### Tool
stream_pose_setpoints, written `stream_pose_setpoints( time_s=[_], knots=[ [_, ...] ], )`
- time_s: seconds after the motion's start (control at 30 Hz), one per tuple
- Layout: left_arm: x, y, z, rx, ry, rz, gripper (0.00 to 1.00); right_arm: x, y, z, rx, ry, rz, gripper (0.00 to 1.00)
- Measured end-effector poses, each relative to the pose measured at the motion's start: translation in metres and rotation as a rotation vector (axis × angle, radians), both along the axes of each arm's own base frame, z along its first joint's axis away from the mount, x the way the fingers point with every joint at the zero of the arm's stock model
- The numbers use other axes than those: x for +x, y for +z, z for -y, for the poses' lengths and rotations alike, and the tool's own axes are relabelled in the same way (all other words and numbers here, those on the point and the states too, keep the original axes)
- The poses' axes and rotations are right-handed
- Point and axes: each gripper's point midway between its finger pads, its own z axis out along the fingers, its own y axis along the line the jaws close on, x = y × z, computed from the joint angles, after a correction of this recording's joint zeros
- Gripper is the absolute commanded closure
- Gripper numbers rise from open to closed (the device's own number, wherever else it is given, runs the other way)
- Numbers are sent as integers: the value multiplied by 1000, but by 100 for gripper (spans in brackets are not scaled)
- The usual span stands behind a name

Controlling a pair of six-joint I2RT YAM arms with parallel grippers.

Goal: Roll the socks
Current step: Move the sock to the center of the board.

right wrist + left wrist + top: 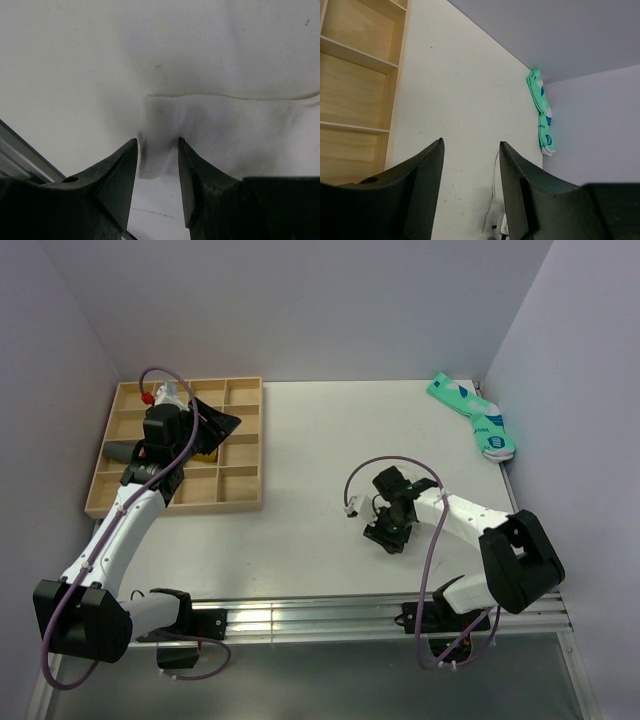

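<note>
The white sock (225, 135) lies flat on the white table, and one of its corners reaches in between my right gripper's fingertips. My right gripper (157, 140) points down at the table's middle right (388, 537). Its jaws stand apart on either side of that corner. A bit of mustard-yellow sock (207, 452) shows in a tray compartment, mostly hidden under my left gripper (228, 423). In the left wrist view my left gripper (470, 142) is open with nothing between its fingers, the table, tray and teal socks beyond.
A wooden compartment tray (240, 490) sits at the left, its cells also visible in the left wrist view (360, 60). Teal patterned socks (472, 415) lie at the far right corner by the wall (541, 112). A metal rail runs along the table's near edge.
</note>
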Motion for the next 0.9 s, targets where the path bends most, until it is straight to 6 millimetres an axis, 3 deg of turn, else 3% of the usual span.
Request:
stream_pose_setpoints(
  time_s=[0.37,0.5,0.73,0.9],
  knots=[
    [-2,-8,2,0,-12,-8,48,7,-8,1,-31,-19,-1,79],
    [-11,-19,4,7,-12,-18,49,16,-8,-6,-28,-23,-26,81],
    [-35,-19,-2,-3,10,20,50,49,-6,-52,25,21,-33,82],
    [-53,-17,-3,-15,17,51,51,44,-4,-98,84,128,-32,82]
  ],
)
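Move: The white sock lies flat under the right hand, with its cuff end almost at the fingertips; its middle is about 8 cm ahead, 2 cm right and 2 cm below. The wooden tray's middle is some 23 cm ahead and 48 cm left of that hand, and the green sock about 29 cm ahead and 20 cm right. From the raised left hand, the white sock is roughly 12 cm back, 37 cm right and 26 cm below. Right fingers pinch the white sock's cuff and drag it about 10 cm left, slightly forward; left hand backs 5 cm. ##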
